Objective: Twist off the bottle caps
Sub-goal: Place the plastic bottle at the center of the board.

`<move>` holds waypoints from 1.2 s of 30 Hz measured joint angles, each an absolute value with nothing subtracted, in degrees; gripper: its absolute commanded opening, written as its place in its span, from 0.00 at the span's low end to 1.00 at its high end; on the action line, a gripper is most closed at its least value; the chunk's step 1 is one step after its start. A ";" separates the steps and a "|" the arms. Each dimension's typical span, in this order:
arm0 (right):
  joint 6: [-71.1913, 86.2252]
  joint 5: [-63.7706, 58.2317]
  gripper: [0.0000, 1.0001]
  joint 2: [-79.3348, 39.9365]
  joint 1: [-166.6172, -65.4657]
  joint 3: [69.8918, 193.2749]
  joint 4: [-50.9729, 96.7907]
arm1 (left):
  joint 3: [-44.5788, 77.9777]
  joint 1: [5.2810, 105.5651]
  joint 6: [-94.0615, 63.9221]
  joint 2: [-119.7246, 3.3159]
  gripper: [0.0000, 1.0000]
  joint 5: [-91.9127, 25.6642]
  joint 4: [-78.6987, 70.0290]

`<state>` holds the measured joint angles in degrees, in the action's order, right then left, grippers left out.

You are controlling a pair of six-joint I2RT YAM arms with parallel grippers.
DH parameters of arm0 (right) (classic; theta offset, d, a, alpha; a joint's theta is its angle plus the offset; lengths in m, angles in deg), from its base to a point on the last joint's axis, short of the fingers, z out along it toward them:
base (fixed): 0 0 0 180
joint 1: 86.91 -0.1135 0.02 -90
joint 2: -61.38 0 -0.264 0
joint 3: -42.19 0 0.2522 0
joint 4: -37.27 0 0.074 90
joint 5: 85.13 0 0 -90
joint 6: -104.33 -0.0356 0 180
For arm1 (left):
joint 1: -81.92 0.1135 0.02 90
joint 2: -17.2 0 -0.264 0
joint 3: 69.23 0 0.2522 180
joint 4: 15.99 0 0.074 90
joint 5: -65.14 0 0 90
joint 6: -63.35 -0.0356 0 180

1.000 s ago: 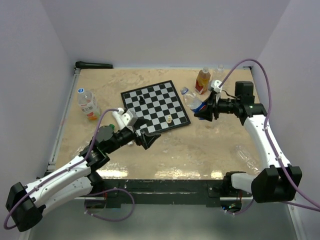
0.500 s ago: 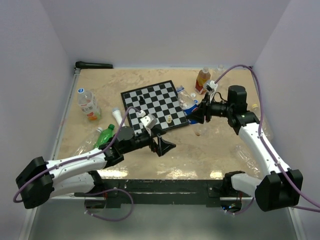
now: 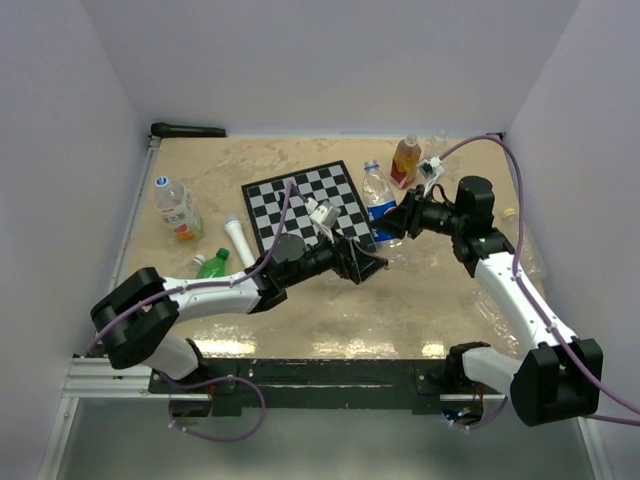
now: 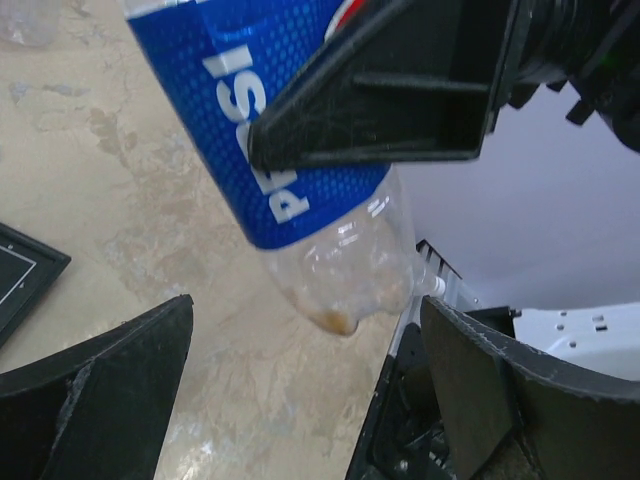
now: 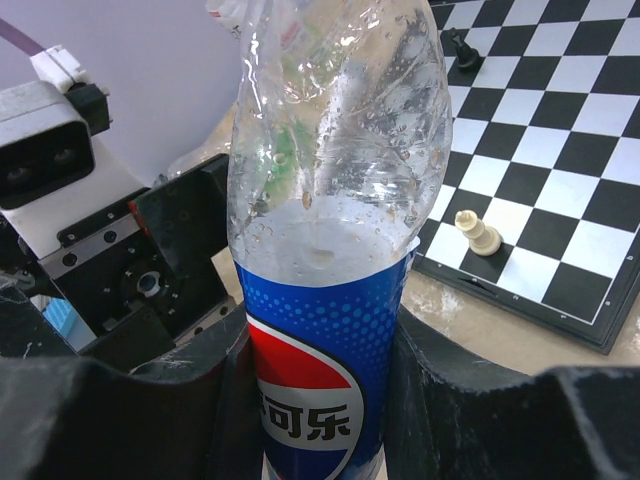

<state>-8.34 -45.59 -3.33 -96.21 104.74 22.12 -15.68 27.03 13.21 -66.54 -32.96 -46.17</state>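
Note:
A clear Pepsi bottle (image 3: 382, 205) with a blue label is held off the table, my right gripper (image 3: 397, 222) shut on its labelled middle (image 5: 320, 380). Its small cap (image 3: 372, 166) points toward the back wall. My left gripper (image 3: 378, 264) stands wide open just in front of the bottle's base. In the left wrist view the base (image 4: 340, 300) hangs above the gap between the two fingers (image 4: 110, 390), apart from both. The right gripper's finger (image 4: 400, 100) crosses the label there.
A chessboard (image 3: 305, 205) lies mid-table with a cream pawn (image 5: 478, 232) and a black piece (image 5: 455, 45). An orange bottle (image 3: 404, 160) stands at the back, a blue-capped bottle (image 3: 175, 208) stands left, a green one (image 3: 210, 265) lies nearer, and clear bottles (image 3: 495, 310) right.
My left arm has stretched right across the board's near corner, bringing its open gripper up to the bottle's base. The right gripper has shifted slightly left with the bottle, which now shows more fully.

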 measured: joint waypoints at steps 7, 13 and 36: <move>-10.68 -45.61 0.02 -3.33 -96.24 104.05 24.52 | -6.61 27.03 17.25 -75.68 0.88 -32.24 -47.79; -10.57 -45.54 0.13 -3.28 -95.80 103.02 25.77 | -3.20 26.70 17.80 -78.56 0.40 -33.07 -47.05; 37.29 -59.40 0.87 -11.30 -95.93 121.18 -8.51 | -8.88 29.78 -9.66 -67.13 0.13 -40.00 -21.35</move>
<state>37.29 -59.40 -11.30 -95.93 121.18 -8.51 -8.88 29.78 -9.66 -67.13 -40.00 -21.35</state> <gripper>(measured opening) 0.880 0.314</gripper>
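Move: The uncapped Pepsi bottle is in the right hand's grip, its middle about 1 cm ahead and 1 cm left of that hand and 2 cm up. From the empty left hand that middle is some 8 cm ahead, 4 cm right and 4 cm up. From the left hand the board's centre lies about 10 cm ahead and 13 cm left, 20 cm down, and the white chess piece 5 cm ahead, 6 cm left, 18 cm down. The left hand, fingers open, reaches about 5 cm right and 3 cm forward onto the bottle's lower end below the right fingers, closes on it, then carries it left and down some 6 cm each and a little back towards the board, its left side rolling up by roughly 25 degrees. The right hand holds the bottle still until the left has gripped, then opens wide, draws back about 2 cm and turns its wrist some 30 degrees, mainly counter-clockwise with the fingers' attitude changing, its open fingers still around the neck. ##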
